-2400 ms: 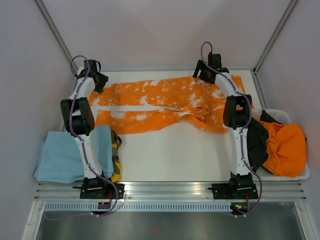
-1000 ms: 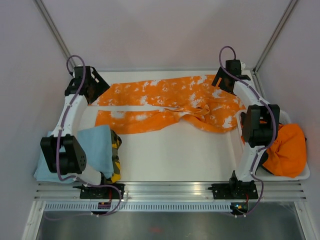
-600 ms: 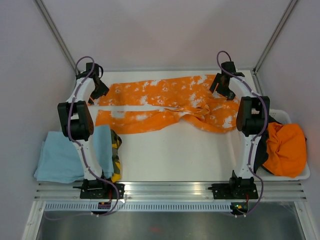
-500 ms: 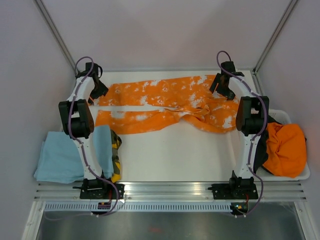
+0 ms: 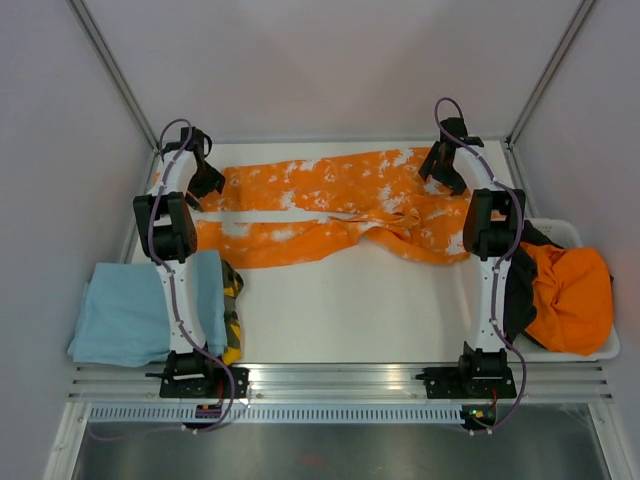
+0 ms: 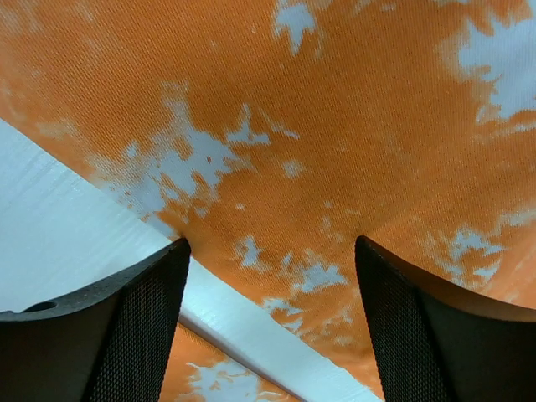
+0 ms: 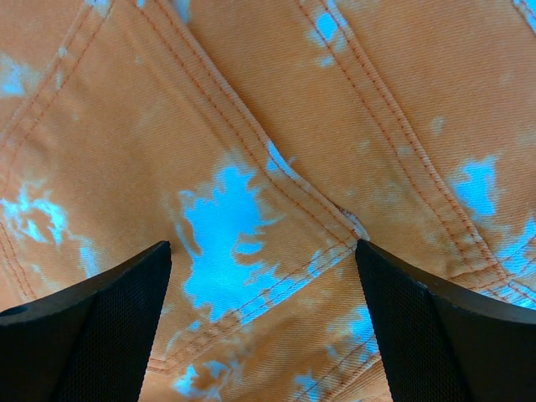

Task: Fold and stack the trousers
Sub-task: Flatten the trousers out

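Note:
The trousers, bright orange with white blotches, lie spread across the far half of the table, legs toward the left and waist at the right. My left gripper hovers open over the far leg's hem end. In the left wrist view the blotched fabric fills the frame, and a white strip of table shows between the two legs. The left gripper holds nothing. My right gripper hangs open above the waist end. Its wrist view shows stitched seams of the trousers under the empty gripper.
A light blue folded cloth lies at the near left with a camouflage garment beside it. At the right stands a white bin with a plain orange garment and a black one. Metal frame posts flank the table.
Both arms have swung inward over the last second. The left gripper has moved right over the leg end and the right one slightly left over the waist. The trousers have not moved.

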`<state>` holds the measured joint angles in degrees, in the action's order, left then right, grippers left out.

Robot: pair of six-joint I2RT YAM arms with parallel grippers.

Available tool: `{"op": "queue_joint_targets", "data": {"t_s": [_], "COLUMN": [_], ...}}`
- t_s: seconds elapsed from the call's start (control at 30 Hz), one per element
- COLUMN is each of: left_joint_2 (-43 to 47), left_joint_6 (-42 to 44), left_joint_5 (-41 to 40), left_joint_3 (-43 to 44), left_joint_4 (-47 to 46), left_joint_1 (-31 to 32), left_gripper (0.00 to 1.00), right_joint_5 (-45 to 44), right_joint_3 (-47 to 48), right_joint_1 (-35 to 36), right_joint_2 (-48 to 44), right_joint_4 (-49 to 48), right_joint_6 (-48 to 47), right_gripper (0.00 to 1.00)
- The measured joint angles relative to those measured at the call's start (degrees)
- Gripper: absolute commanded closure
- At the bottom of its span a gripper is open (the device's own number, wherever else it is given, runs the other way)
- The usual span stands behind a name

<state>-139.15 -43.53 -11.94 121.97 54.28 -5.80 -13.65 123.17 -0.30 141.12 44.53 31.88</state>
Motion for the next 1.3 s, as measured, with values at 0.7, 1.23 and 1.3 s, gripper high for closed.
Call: {"op": "queue_joint_targets", "data": {"t_s": [0.7, 1.23, 1.3], "left_joint_2": [-7.52, 0.42, 6.21], "left_joint_6": [-9.25, -3.13, 0.24], "left_joint_5": [13.79, 17.7, 15.13], "left_joint_3": [9.9, 2.75, -0.59], "left_joint_4": [-14.01, -17.55, -15.76], "left_joint_1": [-0.5, -0.44, -0.28], "left_gripper": [0.23, 0.19, 0.17], "right_joint_5": [7.23, 19.96, 21.75], "right_joint_3": [9.18, 1.64, -1.75], "right_joint_1": [-7.8, -10.56, -10.25], "right_joint_2": [6.75, 3.28, 0.15], "right_joint_4": [-11.3, -23.47, -24.35], "right_joint_6": [9.97, 8.9, 7.15], "right_gripper": [0.02, 0.02, 0.02]}}
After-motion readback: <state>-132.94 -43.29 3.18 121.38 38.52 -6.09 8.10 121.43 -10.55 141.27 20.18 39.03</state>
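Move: Both my open hands are on the trousers. My left hand is on the outer end of the far leg: the leg's middle lies about 20 cm to its right, level with it, the near leg some 18 cm back and 21 cm right, and the table's far edge roughly 15 cm ahead. My right hand is on the waist end, whose middle is about 10 cm straight back; the crotch fold lies 16 cm back and 12 cm left. The cloth is about 1 cm below both. With fingers kept open and their tips still on the cloth, I push the trousers forward towards the far edge with both hands, about 10 cm, my left hand drifting some 4 cm right and my right hand nearly 7 cm right. Both wrists tip the fingertips outward by about 20 degrees as they go. Then I lift off and start drawing back, my left hand rising faster. ##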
